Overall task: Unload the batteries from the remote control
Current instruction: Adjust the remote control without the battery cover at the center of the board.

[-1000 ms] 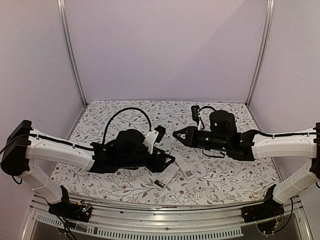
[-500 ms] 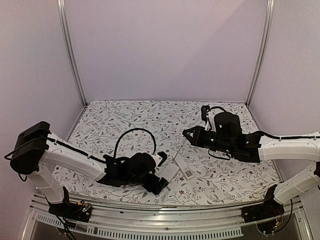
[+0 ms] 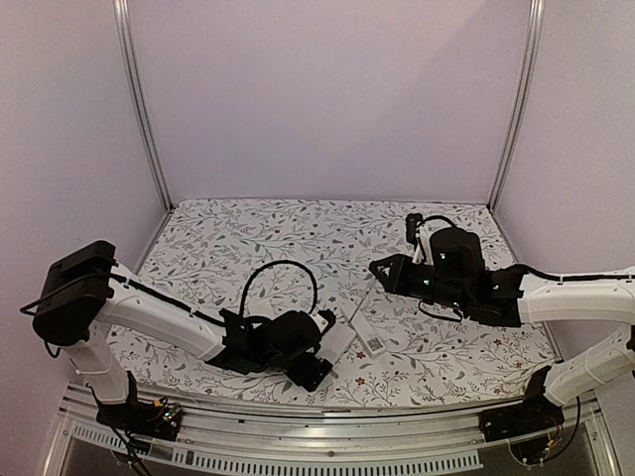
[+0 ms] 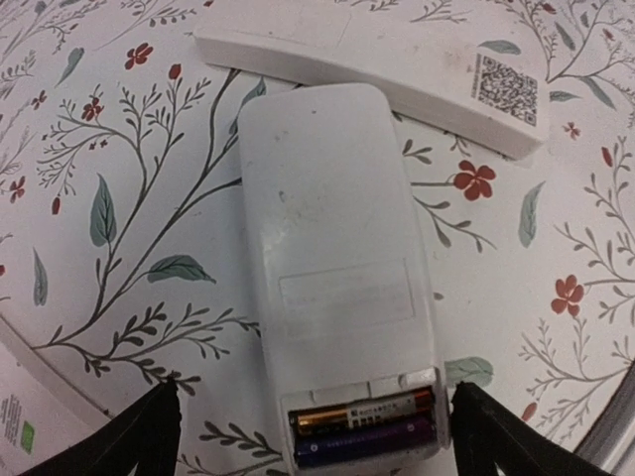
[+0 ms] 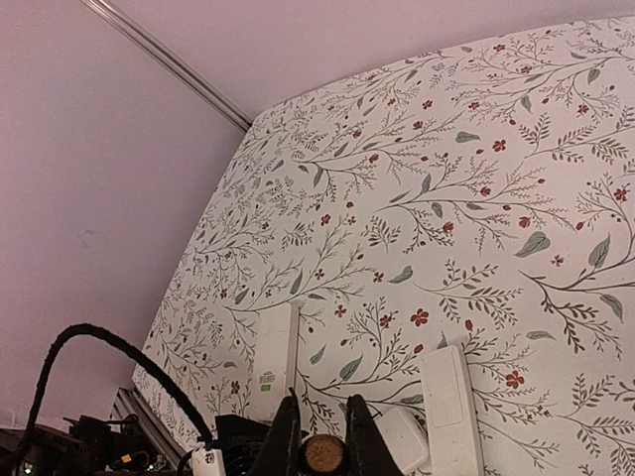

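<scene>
A white remote control (image 4: 337, 268) lies back up on the flowered cloth, its compartment uncovered at the near end. Two batteries lie side by side in it: a gold-orange one (image 4: 362, 411) and a dark purple one (image 4: 362, 439). My left gripper (image 4: 322, 441) is low over that end and open, with one black finger (image 4: 144, 436) on each side of the remote, not touching it. From above, the left gripper (image 3: 319, 357) is beside the remote (image 3: 340, 340). My right gripper (image 3: 382, 270) hovers behind. Its fingers (image 5: 288, 436) are shut on a thin grey tool (image 3: 362, 300) with a round brown end (image 5: 324, 453).
A second white remote with a QR label (image 4: 397, 69) lies crosswise just beyond the first one. It is also in the top view (image 3: 367, 334). A third white remote with a green label (image 5: 275, 362) lies left of my left gripper. The table's metal front rail (image 3: 327, 409) is close by.
My left arm has come down and toward the front edge, and its gripper has opened around the remote's battery end. My right gripper has drifted a little to the right, still shut.
</scene>
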`<state>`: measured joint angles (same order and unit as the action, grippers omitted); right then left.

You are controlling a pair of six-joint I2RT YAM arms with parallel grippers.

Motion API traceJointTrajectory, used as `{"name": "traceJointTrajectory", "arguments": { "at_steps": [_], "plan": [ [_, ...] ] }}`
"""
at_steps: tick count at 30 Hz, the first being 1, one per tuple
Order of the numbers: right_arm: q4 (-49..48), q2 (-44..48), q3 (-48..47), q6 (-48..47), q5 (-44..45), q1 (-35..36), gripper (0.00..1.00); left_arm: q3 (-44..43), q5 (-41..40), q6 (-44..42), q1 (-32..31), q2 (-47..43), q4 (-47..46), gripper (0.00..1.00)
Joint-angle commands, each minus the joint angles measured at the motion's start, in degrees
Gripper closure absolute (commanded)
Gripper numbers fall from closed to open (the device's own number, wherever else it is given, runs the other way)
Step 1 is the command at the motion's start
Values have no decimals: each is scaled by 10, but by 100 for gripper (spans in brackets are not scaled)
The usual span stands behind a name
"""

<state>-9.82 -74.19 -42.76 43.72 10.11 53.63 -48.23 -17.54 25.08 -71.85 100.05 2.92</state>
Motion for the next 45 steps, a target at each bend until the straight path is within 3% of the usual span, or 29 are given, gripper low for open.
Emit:
{"name": "traceJointTrajectory", "arguments": {
  "at_steps": [1, 19, 32, 45],
  "plan": [
    [7, 13, 7, 2, 15, 1, 100, -9, -23, 0, -9, 8, 37, 5],
    [5, 13, 8, 5, 15, 1, 100, -3, -75, 54, 55, 13, 70, 11],
    [11, 16, 8, 2, 27, 0, 100, -5, -81, 36, 111, 23, 37, 12],
    [11, 17, 7, 0, 32, -2, 100, 15, -63, 83, 163, 7, 38, 10]
  ]
}}
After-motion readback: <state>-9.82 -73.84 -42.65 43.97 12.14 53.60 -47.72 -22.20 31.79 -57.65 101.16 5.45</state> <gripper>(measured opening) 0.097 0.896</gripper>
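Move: The remote lies almost between the left hand's open fingers, its battery end beside them and its middle about 5 cm ahead, 4 cm right and barely lower. The QR box is roughly 10 cm ahead and 10 cm right, the white case some 11 cm ahead and 13 cm left. From the raised right hand, the remote is about 4 cm back, 9 cm left and 19 cm below. Left hand sweeps forward-left about 11 cm, turning some 20 degrees counter-clockwise, open fingers pushing the remote's battery end along. ##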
